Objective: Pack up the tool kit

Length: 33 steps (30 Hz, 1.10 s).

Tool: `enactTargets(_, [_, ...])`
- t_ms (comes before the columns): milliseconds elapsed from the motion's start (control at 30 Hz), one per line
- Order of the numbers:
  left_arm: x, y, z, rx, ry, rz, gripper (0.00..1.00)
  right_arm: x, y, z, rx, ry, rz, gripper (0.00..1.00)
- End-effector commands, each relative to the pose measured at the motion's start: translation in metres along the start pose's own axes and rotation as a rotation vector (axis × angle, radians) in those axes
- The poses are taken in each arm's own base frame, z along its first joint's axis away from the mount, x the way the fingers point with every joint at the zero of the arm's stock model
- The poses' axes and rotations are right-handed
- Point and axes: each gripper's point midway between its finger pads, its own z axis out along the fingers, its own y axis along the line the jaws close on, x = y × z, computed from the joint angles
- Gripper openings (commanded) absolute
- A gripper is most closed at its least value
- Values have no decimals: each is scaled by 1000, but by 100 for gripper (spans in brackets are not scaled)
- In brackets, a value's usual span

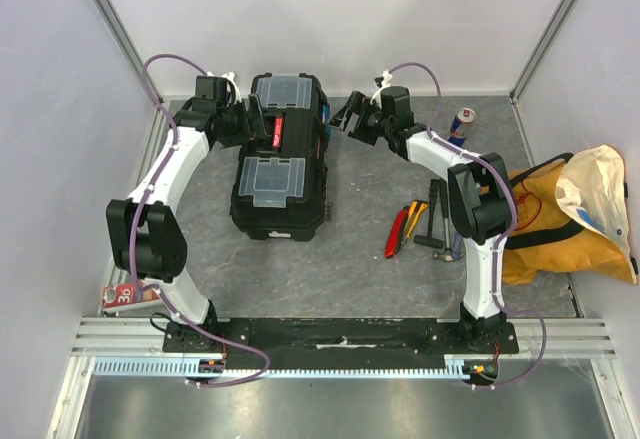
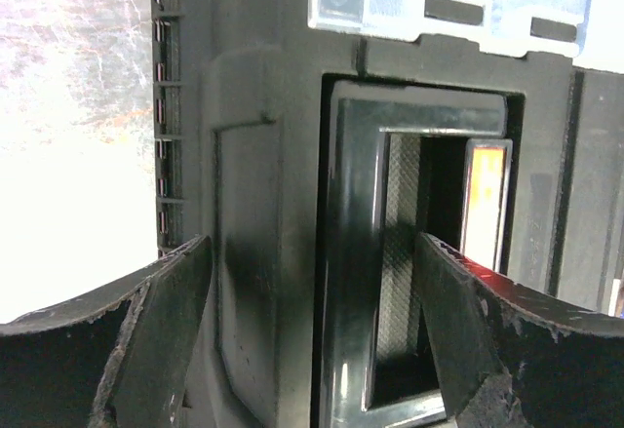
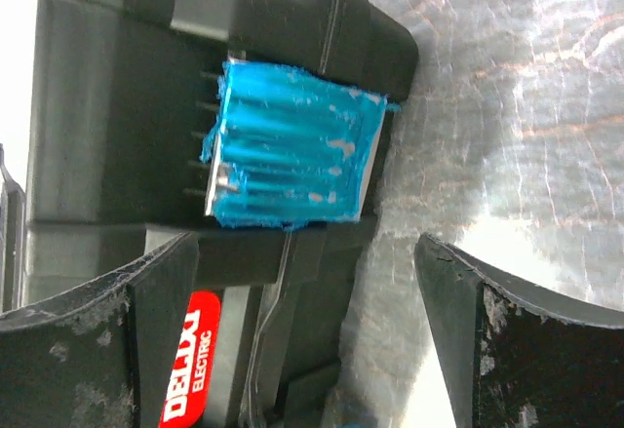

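Observation:
The tool kit's black toolbox lies closed in the middle of the mat, with two clear-lidded compartments and a red handle label. My left gripper is at its left side, open. In the left wrist view its fingers straddle the black handle bar without touching it. My right gripper is at the box's right side, also open. Just beyond its fingers in the right wrist view are the blue latch and the red label. Small red, yellow and black-handled hand tools lie loose to the right of the box.
A yellow-orange fabric bag slumps at the right edge. A blue-silver drink can stands at the back right. A small red card lies by the left arm's base. White walls enclose the mat on three sides.

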Motion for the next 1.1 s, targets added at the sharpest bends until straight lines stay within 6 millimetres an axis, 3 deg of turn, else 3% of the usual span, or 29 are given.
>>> enactTargets(0, [-7, 3, 5, -13, 3, 75, 89, -30, 34, 11, -220, -77, 32, 98])
enactTargets(167, [5, 1, 12, 24, 54, 104, 87, -29, 37, 25, -345, -77, 124, 98])
enactTargets(467, [33, 4, 13, 43, 137, 88, 86, -5, 24, 48, -462, -25, 301, 98])
enactTargets(633, [48, -2, 18, 95, 214, 68, 86, -9, 58, 31, -710, 1, 387, 98])
enactTargets(900, [58, -8, 26, 135, 272, 48, 85, 0, 79, 30, -804, 46, 344, 98])
enactTargets(1067, [68, -9, 28, 149, 309, 50, 85, 15, 105, 21, -925, 94, 264, 98])
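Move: The far blue latch on the toolbox's right side is about 7 cm left, 3 cm ahead and 3 cm below the right hand. The red label on that side lies some 11 cm back from the latch and level with it sideways. The lid's handle recess is roughly 23 cm left and 6 cm back, a little higher; the can is some 36 cm right and 5 cm back. From the left hand, the latch lies about 24 cm right and 3 cm ahead, lower. Work the open right gripper in on the far blue latch: ease forward some 3 cm first, then mostly left about 5 cm, sinking 2 cm. Roll the wrist about 40 degrees, left side up, bringing the fingers nearly level and facing the latch, one jaw at either side. Keep the left gripper beside the lid's handle recess. ##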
